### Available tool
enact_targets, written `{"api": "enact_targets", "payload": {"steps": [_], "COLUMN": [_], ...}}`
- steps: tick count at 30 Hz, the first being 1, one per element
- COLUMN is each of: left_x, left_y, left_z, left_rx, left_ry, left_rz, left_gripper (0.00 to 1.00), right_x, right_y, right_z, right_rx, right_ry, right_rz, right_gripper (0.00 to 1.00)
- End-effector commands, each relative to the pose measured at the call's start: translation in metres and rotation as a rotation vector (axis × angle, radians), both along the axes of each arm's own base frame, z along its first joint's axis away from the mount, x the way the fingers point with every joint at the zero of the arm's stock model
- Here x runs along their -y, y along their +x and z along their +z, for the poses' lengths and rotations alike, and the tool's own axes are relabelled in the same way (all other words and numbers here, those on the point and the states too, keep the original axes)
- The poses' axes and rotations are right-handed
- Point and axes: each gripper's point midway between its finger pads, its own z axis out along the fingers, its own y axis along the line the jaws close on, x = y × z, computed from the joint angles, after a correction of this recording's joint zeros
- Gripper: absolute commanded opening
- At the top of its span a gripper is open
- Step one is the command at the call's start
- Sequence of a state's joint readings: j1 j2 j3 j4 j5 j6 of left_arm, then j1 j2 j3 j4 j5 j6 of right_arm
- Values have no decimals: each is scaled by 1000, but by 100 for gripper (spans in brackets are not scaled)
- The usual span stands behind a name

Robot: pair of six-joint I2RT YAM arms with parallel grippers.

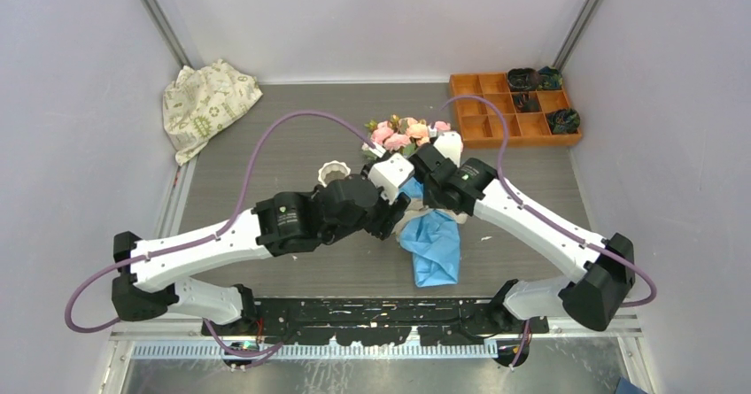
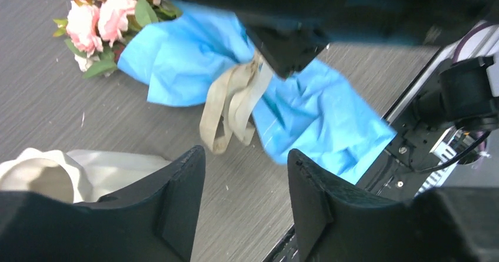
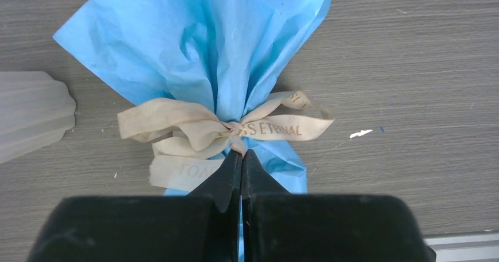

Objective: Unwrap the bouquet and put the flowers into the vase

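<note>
The bouquet lies on the table with its pink and peach flowers pointing to the back, and its blue wrapping paper fans toward the near edge. A beige ribbon ties the paper at the neck. My right gripper is shut, its tips pinching a strand of ribbon right at the knot. My left gripper hovers open over bare table just short of the ribbon loops, holding nothing. The white ribbed vase stands just left of the bouquet, partly hidden by my left arm.
A cream patterned cloth is bunched in the back left corner. An orange compartment tray with dark items sits at the back right. Both arms cross over the table's middle, between grey walls on either side.
</note>
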State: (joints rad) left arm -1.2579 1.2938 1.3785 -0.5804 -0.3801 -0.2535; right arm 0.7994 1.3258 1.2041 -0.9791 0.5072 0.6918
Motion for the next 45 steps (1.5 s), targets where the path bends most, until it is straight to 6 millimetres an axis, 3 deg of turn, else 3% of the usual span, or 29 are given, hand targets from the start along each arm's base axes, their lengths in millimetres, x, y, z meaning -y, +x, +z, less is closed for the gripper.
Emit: {"api": "enact_targets", "payload": {"steps": [1,8,18,23,28,33,41,45], "left_x": [1,40,72,84,85,86,80,77], "left_y": [-4,-23,-24,-19,-14,-12,-9,-9], "left_z": [-8,-50,-71,-88,-137,-167,-196,-193], "left_rx": [-8,-67,-66,-56,-84,-110,-122,-116], "left_ry": [-53,-108,-151,-142,-59,-29,29,28], "left_rz": [41,-32,-81,-73,-26,6,32,40], "left_gripper": [53,53,54,55,54,54,53,53], "right_x": [8,-2,-34,-42,-41,-38,-27,-17], "right_y": [7,5,-1,-1,0,2,7,10], "right_z": [18,22,61,59,70,91,136,163], "right_rx": [75,80,114,93,118,160,261,332], "right_ry": [72,162,380,402,417,430,424,415], "right_rz": [-54,-33,70,82,79,77,76,61], "right_gripper": [1,1,1,1,1,1,1,1]}}
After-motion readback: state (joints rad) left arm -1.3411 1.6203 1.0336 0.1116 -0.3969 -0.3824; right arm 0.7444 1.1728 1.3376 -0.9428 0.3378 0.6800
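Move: The closed right fingers already hold a ribbon end, with the knot roughly 2 cm ahead and 3 cm below them. The half-open left hand goes for the blue wrap's tail, about 10 cm to its right, level fore and aft and some 17 cm below; from this hand the knot lies about 9 cm ahead, 9 cm right and 16 cm below, the vase 8 cm ahead and 11 cm left, its middle 10 cm lower, and the flowers about 26 cm ahead, 3 cm right and 17 cm below. The left hand sinks about 15 cm in two drops and works some 10 cm to the right between and during them, fingers staying about half open and pointing forward-right, to come down over the wrap's tail just behind the knot, where it seems to press on the paper. The right hand keeps its shut grip on the ribbon and, after a small sway right and back left, rolls nearly 20 degrees with its left side rising and draws the ribbon up off the knot by about 9 cm, most of that rise coming late, once the left hand is down. ##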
